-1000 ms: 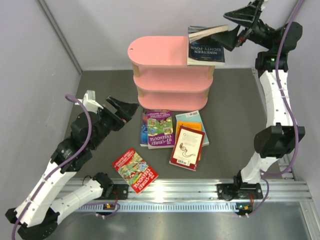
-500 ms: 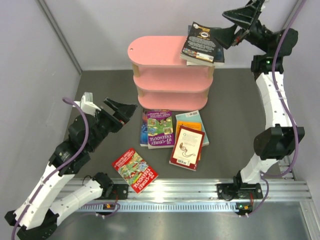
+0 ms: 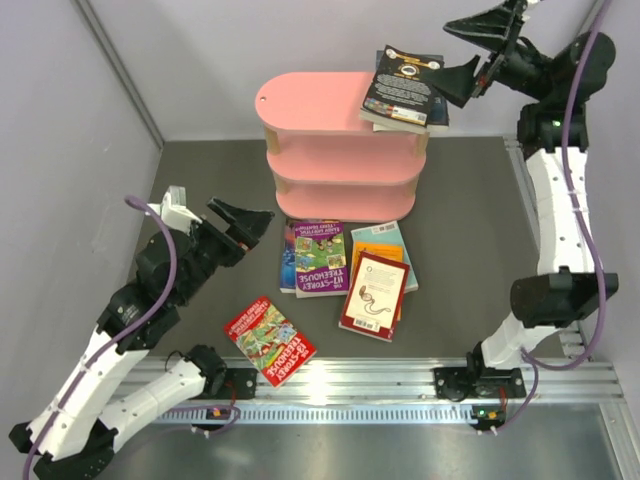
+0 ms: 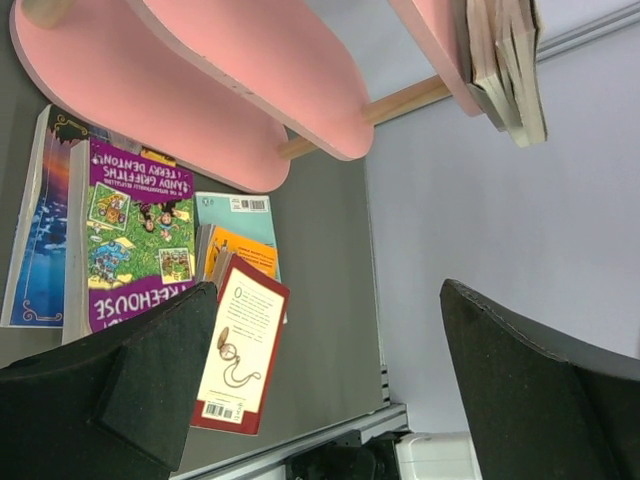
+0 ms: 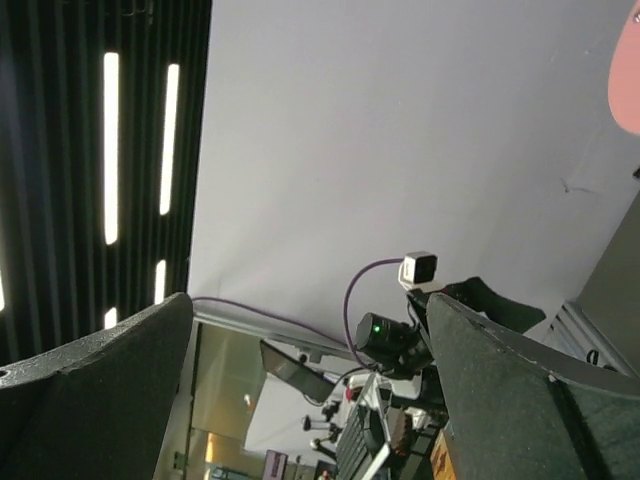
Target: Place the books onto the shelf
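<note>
The pink shelf (image 3: 335,150) stands at the back of the table. On the right end of its top board lie at least three stacked books, a dark cover (image 3: 403,88) uppermost. My right gripper (image 3: 450,48) hangs open just right of that stack, touching nothing; its wrist view shows the wall, my other arm and the room beyond between the jaws (image 5: 310,380). On the table lie a purple-green book (image 3: 322,258), a blue one (image 3: 289,255), a teal one (image 3: 393,238), an orange one (image 3: 375,254), a maroon-and-cream one (image 3: 375,293) and a red one (image 3: 270,340). My left gripper (image 3: 255,228) is open, left of the pile, holding nothing (image 4: 330,390).
An aluminium rail (image 3: 400,380) runs along the near edge with both arm bases on it. Grey walls close in the left, back and right sides. The dark mat (image 3: 460,220) shows bare right of the book pile.
The dark book, propped up at my right gripper a second ago, has dropped flat onto the stack on the shelf top. The right gripper has drawn back slightly to the right. The left arm barely moved.
</note>
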Robot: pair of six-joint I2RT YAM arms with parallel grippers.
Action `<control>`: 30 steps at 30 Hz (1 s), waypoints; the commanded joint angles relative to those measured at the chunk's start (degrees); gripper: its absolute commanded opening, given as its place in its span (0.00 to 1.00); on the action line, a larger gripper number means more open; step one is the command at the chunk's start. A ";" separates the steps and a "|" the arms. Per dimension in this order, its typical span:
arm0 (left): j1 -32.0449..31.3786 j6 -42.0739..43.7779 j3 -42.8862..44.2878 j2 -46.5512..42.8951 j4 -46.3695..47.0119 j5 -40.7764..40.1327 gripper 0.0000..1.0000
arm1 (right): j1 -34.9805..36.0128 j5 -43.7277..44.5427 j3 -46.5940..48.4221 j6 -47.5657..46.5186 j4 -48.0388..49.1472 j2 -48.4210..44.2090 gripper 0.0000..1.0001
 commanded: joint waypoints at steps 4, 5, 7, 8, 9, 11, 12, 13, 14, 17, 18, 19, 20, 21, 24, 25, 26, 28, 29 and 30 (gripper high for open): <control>0.07 1.93 2.56 2.28 0.93 1.41 0.98 | 0.51 2.42 -1.59 -36.98 -45.72 -11.40 1.00; 0.07 1.94 2.56 2.46 1.02 1.58 0.98 | 0.87 4.09 -1.51 -42.30 -51.16 -11.93 1.00; 0.16 2.11 2.82 3.16 1.20 2.11 0.98 | 3.66 11.70 -0.02 -56.85 -64.63 -12.64 1.00; 0.07 2.11 2.91 3.77 1.20 2.37 0.98 | 4.90 15.32 -0.28 -60.42 -67.88 -13.77 0.97; 0.07 2.29 3.08 4.12 1.29 2.72 0.98 | 6.13 18.14 -2.72 -62.98 -69.22 -14.57 0.93; 0.07 2.29 3.35 4.92 1.55 3.78 0.97 | 8.25 24.83 -6.67 -65.99 -67.14 -16.32 0.52; 0.16 2.29 3.78 5.79 1.64 4.13 0.97 | 8.60 26.94 -10.09 -66.43 -64.69 -17.81 0.29; 0.07 2.37 4.14 6.23 1.64 4.48 0.97 | 8.69 29.75 -11.51 -67.05 -63.18 -18.26 0.14; 0.07 2.37 4.40 7.02 1.81 5.18 0.97 | 8.78 31.17 -12.49 -67.75 -62.04 -18.61 0.02; 0.16 2.72 6.33 8.25 1.29 5.80 0.97 | 9.31 33.99 -12.50 -70.39 -60.62 -16.35 0.00; 0.07 2.90 6.86 8.52 1.02 5.80 0.97 | 9.57 34.34 -11.80 -70.74 -60.62 -15.64 0.00; 0.07 2.99 7.39 8.78 0.15 5.80 0.96 | 9.92 34.61 -11.36 -71.00 -60.62 -15.02 0.00; 0.07 3.08 7.83 9.05 -0.29 5.71 0.96 | 10.01 34.52 -11.18 -70.83 -59.75 -14.40 0.00; 0.07 3.25 8.61 9.22 -0.56 5.45 0.96 | 10.19 34.69 -11.26 -70.74 -59.05 -13.96 0.00; 0.16 3.43 9.58 9.23 -1.70 4.75 0.96 | 10.45 33.91 -12.05 -68.90 -55.27 -13.43 0.00; 0.07 3.34 9.76 9.05 -2.05 4.57 0.96 | 10.45 33.73 -11.97 -68.03 -54.74 -13.17 0.00; 0.16 3.25 9.94 8.88 -2.58 4.40 0.96 | 10.45 33.38 -11.88 -67.67 -54.47 -12.91 0.00; 0.07 3.08 10.12 8.53 -3.02 3.78 0.96 | 10.45 32.42 -11.00 -66.62 -53.59 -11.85 0.00; 0.16 2.99 10.12 8.17 -3.28 3.52 0.96 | 10.45 31.11 -10.65 -66.00 -53.07 -11.59 0.00; 0.16 2.99 10.12 8.00 -3.63 3.43 0.96 | 10.45 30.40 -10.13 -65.39 -52.28 -11.24 0.00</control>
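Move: On the right end of the shelf top, the black book's middle lies about 12 cm ahead of the right hand, 2 cm to its left and 18 cm below. Nineteen Eighty-Four sticks out beneath it, roughly 14 cm ahead of that hand, neither left nor right, 21 cm down; the middle of the shelf top is some 14 cm ahead, 13 cm left, 22 cm down. From the left hand the black book is about 25 cm ahead, 29 cm right and 5 cm higher. Dropping some 19 cm, the empty right hand first backs off about 5 cm from over the shelf, then comes forward again towards the black book's near right corner. Its fingers tip down about 40 degrees, the hand swings clockwise, and the wide-open gripper shuts fully on the way, ending with closed tips right up at that corner. The left hand, open and empty, shifts about 3 cm to the right. ##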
